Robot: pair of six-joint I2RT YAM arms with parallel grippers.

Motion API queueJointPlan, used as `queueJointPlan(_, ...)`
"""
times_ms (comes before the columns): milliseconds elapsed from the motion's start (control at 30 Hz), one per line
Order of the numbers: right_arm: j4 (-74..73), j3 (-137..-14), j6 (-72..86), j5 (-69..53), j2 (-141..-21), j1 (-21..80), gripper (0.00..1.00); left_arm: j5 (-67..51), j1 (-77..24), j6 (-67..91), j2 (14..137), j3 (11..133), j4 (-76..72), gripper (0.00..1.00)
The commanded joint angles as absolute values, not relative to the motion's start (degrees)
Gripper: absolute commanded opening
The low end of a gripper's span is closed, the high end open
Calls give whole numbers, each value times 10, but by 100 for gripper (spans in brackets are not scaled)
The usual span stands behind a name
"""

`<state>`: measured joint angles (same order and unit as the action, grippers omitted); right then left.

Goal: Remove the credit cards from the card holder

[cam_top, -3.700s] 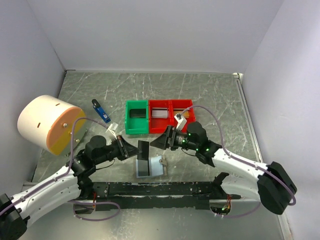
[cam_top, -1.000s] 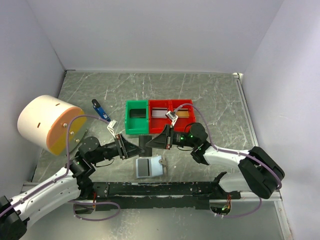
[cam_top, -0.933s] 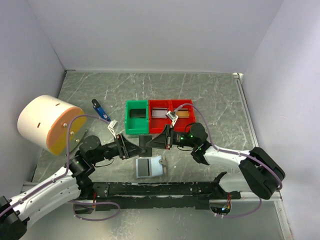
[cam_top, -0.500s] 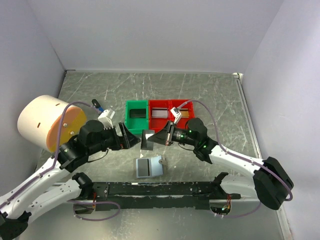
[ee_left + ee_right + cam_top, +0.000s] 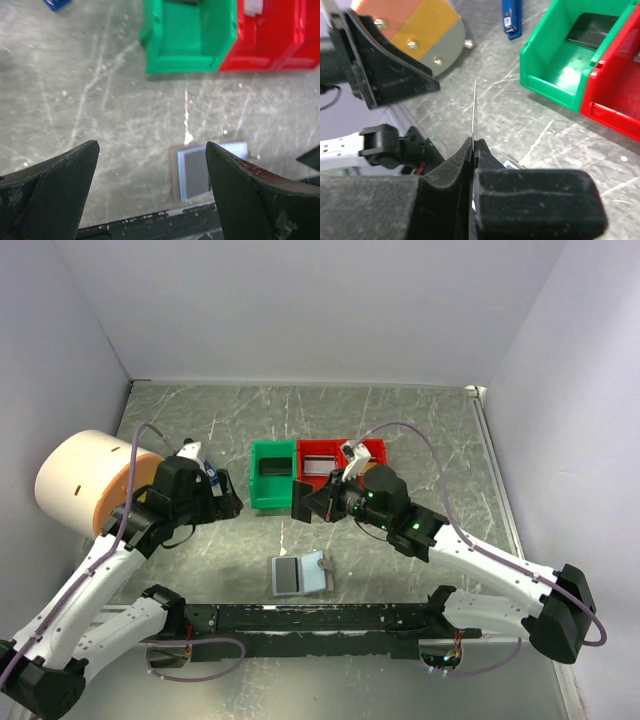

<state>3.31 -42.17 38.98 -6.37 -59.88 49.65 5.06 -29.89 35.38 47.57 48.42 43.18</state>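
The card holder lies open on the table near the front rail, with a dark rectangle on its left panel; in the left wrist view the card holder shows below my fingers. My right gripper is shut on a dark credit card, held on edge in front of the green tray. The right wrist view shows that card as a thin upright edge, pinched by the right gripper. My left gripper is open and empty, left of the card. Its fingers stand wide apart.
Two red trays adjoin the green tray on its right. A small blue-and-black gadget lies left of the green tray. A big cream cylinder with an orange face stands at the far left. A black rail runs along the near edge.
My left gripper has opened, let go of the card and pulled back to the left. The right gripper has taken the card and lifted it toward the trays.
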Motion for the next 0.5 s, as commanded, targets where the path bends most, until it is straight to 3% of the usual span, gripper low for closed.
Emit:
queueJointPlan(0,-60,-477,318,34,-631,532,0,5,-210,270,496,529,435,100)
queueJointPlan(167,-87,-506,310,61,-655,544,0,-8,-113,208,526,545,406,100)
queueJointPlan(467,-139,-599,238,128,-728,548,0,40,-103,219,428,448,322,99)
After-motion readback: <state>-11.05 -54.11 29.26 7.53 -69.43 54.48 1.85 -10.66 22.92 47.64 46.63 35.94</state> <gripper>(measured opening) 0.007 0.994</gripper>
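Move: The right hand, holding the dark card, has the green compartment about 16 cm ahead, 12 cm to its left and some 20 cm below. The neighbouring red compartment with the white card lies roughly 16 cm straight ahead at similar depth; the card holder lies about 9 cm back, 5 cm left and 22 cm below. From the empty left hand, the green compartment is about 16 cm ahead, 8 cm right and 16 cm down. Forward and down by about 2 cm each, the right hand eases towards the green compartment, keeping the dark card pinched in its shut fingers and tipping them, which point forward-left, nearly 20 degrees further down. The left hand, wide open and empty, swings some 7 cm left and 5 cm forward, clearing away from the card holder and the right hand. ##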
